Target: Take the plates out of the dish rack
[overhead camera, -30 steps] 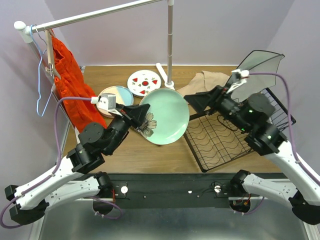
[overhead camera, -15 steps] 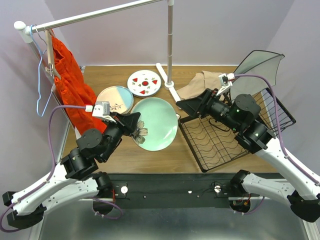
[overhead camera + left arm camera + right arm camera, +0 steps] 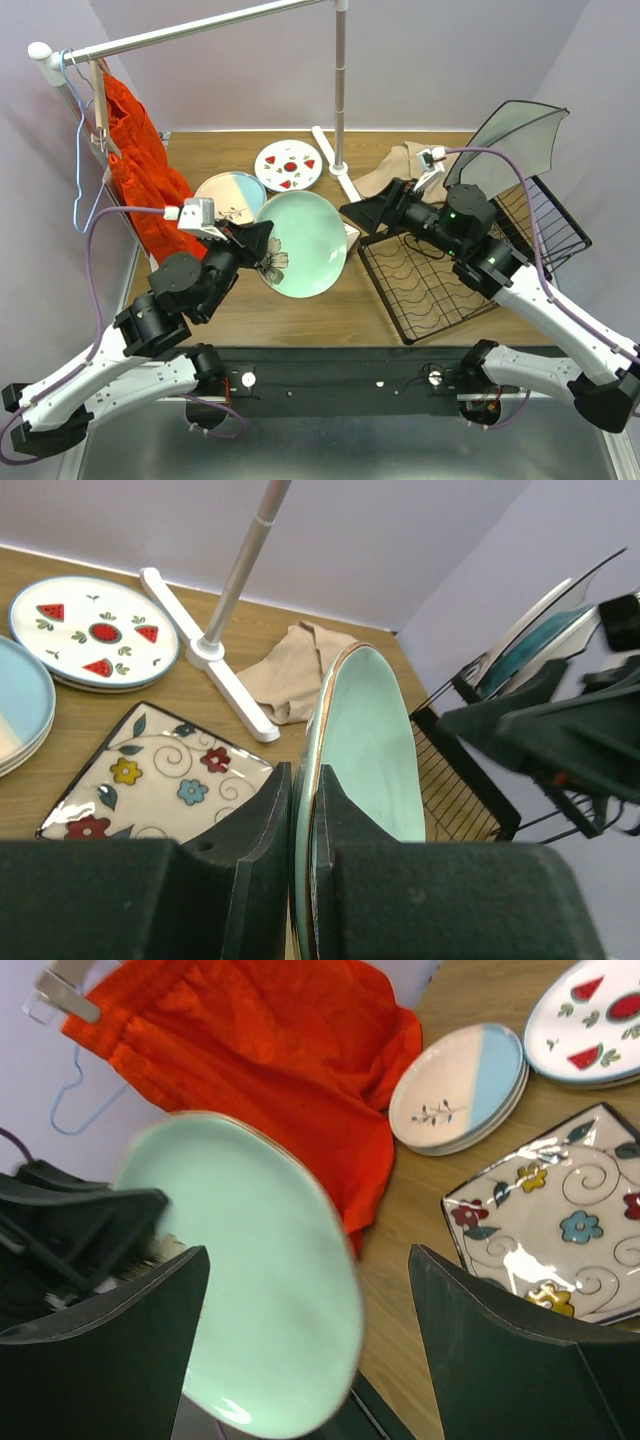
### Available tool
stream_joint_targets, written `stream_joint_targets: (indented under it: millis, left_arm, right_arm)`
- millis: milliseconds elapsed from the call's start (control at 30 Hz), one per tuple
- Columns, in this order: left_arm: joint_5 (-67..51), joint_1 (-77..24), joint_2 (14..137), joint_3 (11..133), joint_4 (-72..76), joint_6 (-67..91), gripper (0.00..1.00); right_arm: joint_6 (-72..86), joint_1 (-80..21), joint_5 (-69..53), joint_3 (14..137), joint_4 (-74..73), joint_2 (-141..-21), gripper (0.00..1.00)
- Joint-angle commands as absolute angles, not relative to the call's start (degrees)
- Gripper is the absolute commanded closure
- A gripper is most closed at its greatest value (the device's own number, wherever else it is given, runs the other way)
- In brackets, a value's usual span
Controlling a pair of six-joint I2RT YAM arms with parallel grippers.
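Note:
My left gripper (image 3: 262,245) is shut on the rim of a pale green plate (image 3: 305,240), holding it tilted on edge above the table, left of the dish rack (image 3: 440,280). The left wrist view shows both fingers (image 3: 262,810) clamping that plate (image 3: 370,740). My right gripper (image 3: 362,212) stands open by the plate's right edge, with the plate (image 3: 250,1270) showing between its wide fingers, untouched. A floral square plate (image 3: 150,780), a pink-and-blue plate (image 3: 225,195) and a red-spotted plate (image 3: 288,165) lie on the table. A pale grey-green, dark-rimmed plate (image 3: 515,140) stands upright in the rack.
A white clothes rail (image 3: 340,90) stands on the table behind the plates, its foot (image 3: 215,665) near the floral plate. A red garment (image 3: 140,170) and a blue hanger (image 3: 80,190) hang at the left. A beige cloth (image 3: 405,165) lies behind the rack.
The left gripper has carried the green plate leftward, away from the rack. The right arm has followed to the left, its gripper staying open.

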State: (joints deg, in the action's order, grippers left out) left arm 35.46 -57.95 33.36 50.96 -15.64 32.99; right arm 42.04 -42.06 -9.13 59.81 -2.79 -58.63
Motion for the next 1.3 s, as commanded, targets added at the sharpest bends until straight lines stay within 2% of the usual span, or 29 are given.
stream_joint_targets:
  millis: [0,300,533,833,1133,1267]
  left_arm:
    - [36.48,-57.66,29.89,55.37,-8.7,35.24,1.0]
    - [34.45,-57.66,26.9,54.67,-9.05,37.62,1.0]
    - [33.57,-57.66,27.07,53.0,-7.65,38.23,1.0]
    - [33.49,-57.66,27.51,52.56,-6.5,38.23,1.0]
    - [33.75,-57.66,27.68,52.56,-5.98,38.5,1.0]
    - [33.84,-57.66,27.51,52.3,-5.98,38.58,1.0]
  right_arm:
    - [41.31,-42.45,-16.16,57.05,3.94,-60.29,0.1]
    - [46.14,-42.54,-32.95,52.04,20.11,-63.54,0.1]
    - [48.69,-42.54,-38.05,51.42,24.87,-66.27,0.19]
    - [49.66,-42.54,-40.25,50.54,26.02,-66.8,0.43]
    - [50.97,-42.54,-39.46,49.57,26.02,-66.27,0.72]
    - [51.42,-42.54,-38.76,48.87,25.93,-65.66,0.74]
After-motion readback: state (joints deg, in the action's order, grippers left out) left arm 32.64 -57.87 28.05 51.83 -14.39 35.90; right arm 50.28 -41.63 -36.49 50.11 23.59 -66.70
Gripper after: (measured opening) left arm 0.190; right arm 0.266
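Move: The right gripper stands open beyond the right rim of the green plate, whose middle lies about 11 cm to its left, 5 cm back and 6 cm below. The left gripper already holds that plate by the left rim, the middle some 8 cm to its right, 3 cm ahead and 5 cm lower. From the right gripper, the floral square plate lies roughly 15 cm ahead and 14 cm left, down on the table; the rack's wire tray is about 17 cm right and 6 cm ahead, near table height. Swing the open right gripper back and to its left, about 5 cm each way and a little lower, turning it some 30 degrees counter-clockwise so that its fingers straddle the green plate's right rim, then close them to pinch it. Meanwhile keep the left grip, raise the plate about 3 cm with a slight draw back and a small roll, left side down. ##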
